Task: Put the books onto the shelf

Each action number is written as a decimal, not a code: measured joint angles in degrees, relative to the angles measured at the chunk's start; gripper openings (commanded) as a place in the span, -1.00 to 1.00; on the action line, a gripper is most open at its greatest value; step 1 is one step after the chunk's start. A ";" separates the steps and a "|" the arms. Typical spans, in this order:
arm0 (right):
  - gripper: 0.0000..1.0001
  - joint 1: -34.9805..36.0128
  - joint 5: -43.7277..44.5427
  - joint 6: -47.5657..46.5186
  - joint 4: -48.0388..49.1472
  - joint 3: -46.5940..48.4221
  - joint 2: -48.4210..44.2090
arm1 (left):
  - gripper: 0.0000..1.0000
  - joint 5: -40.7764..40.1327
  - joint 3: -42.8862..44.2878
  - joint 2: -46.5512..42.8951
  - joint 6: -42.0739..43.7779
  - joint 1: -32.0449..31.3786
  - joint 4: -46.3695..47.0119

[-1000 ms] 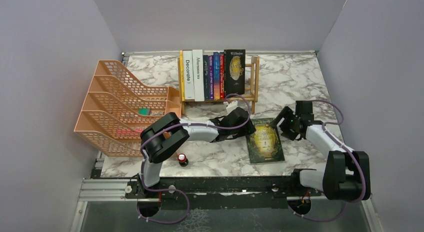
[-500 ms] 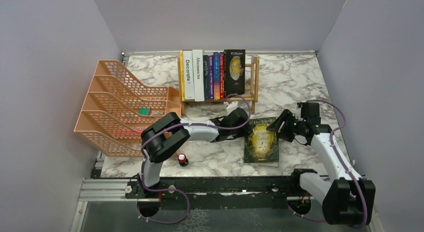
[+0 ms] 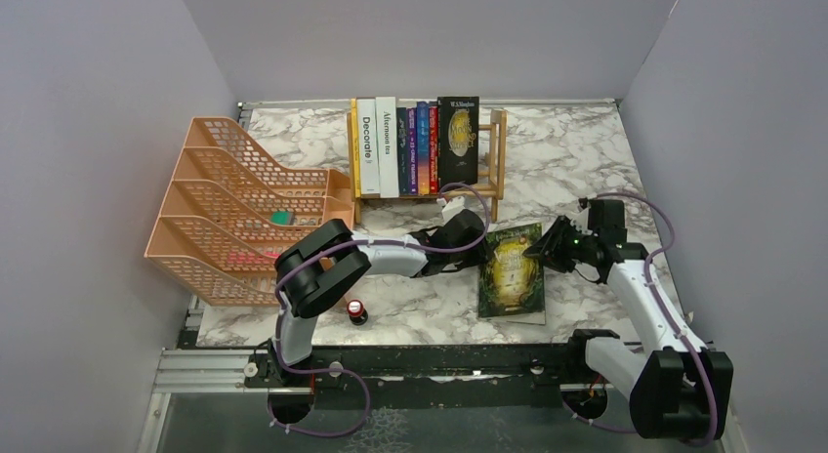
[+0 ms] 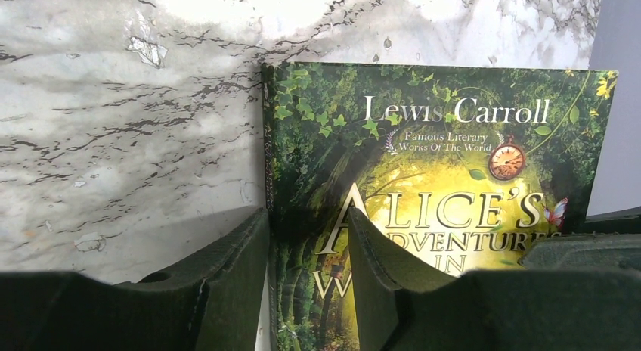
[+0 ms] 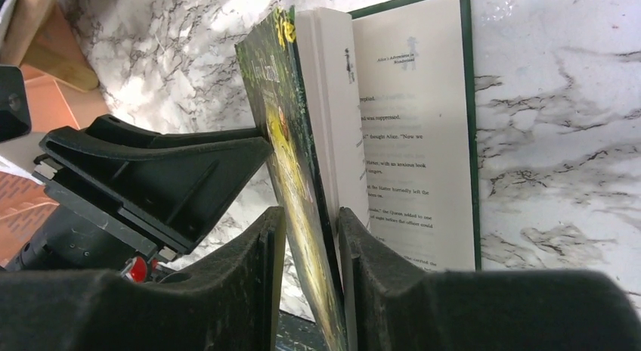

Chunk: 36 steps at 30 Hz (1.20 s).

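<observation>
A dark green book [image 3: 510,277] titled Alice's Adventures lies on the marble between both arms, its front part raised. My right gripper [image 3: 540,248] is shut on the lifted cover [image 5: 291,162] and a wad of pages; the other pages [image 5: 412,139] lie flat. My left gripper [image 3: 481,251] stands at the spine side, jaws partly open. One finger [image 4: 227,275] is beside the spine, the other [image 4: 378,283] in front of the cover [image 4: 453,139], pinching nothing. Several books [image 3: 415,145] stand upright on the wooden shelf [image 3: 499,155] at the back.
An orange mesh file tray [image 3: 225,209] stands at the left with a small green item [image 3: 281,218] inside. A small red-capped object [image 3: 357,309] sits on the marble near the left arm's base. Grey walls close in on both sides.
My right gripper moved in to the book's right edge, closed on the front cover and raised it. The book slid slightly left. My left gripper's jaws narrowed; its arm stayed put.
</observation>
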 measured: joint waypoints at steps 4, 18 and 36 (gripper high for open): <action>-0.92 0.00 -1.27 -0.85 1.66 -0.85 0.02 | -0.09 -0.33 -0.02 -0.52 0.57 -0.02 -0.39; -0.99 0.44 -0.87 0.79 0.28 2.86 -6.78 | 0.50 -2.60 -10.75 -16.31 5.07 -2.54 -1.09; -0.99 0.44 1.07 -0.61 -9.09 21.81 -19.93 | 0.76 20.96 -13.62 -34.36 17.66 7.96 4.15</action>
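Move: The right fingertips already straddle the raised right edge of the green Alice book; its middle lies about 5 cm back, 6 cm left and 4 cm lower. The left fingers are at its spine, with that middle some 4 cm back and 6 cm right, about level. From the right hand, the shelf's right end stands around 16 cm ahead and 10 cm left, and the upright black book 17 cm ahead and 17 cm left. Close the right gripper on the raised front cover and the pages behind it, then lift the book about 20 cm nearly straight up, swinging the fingertips up some 30 degrees. Meanwhile back the left gripper off the spine to the left and slightly back, then raise it about 18 cm, opening it wide. ##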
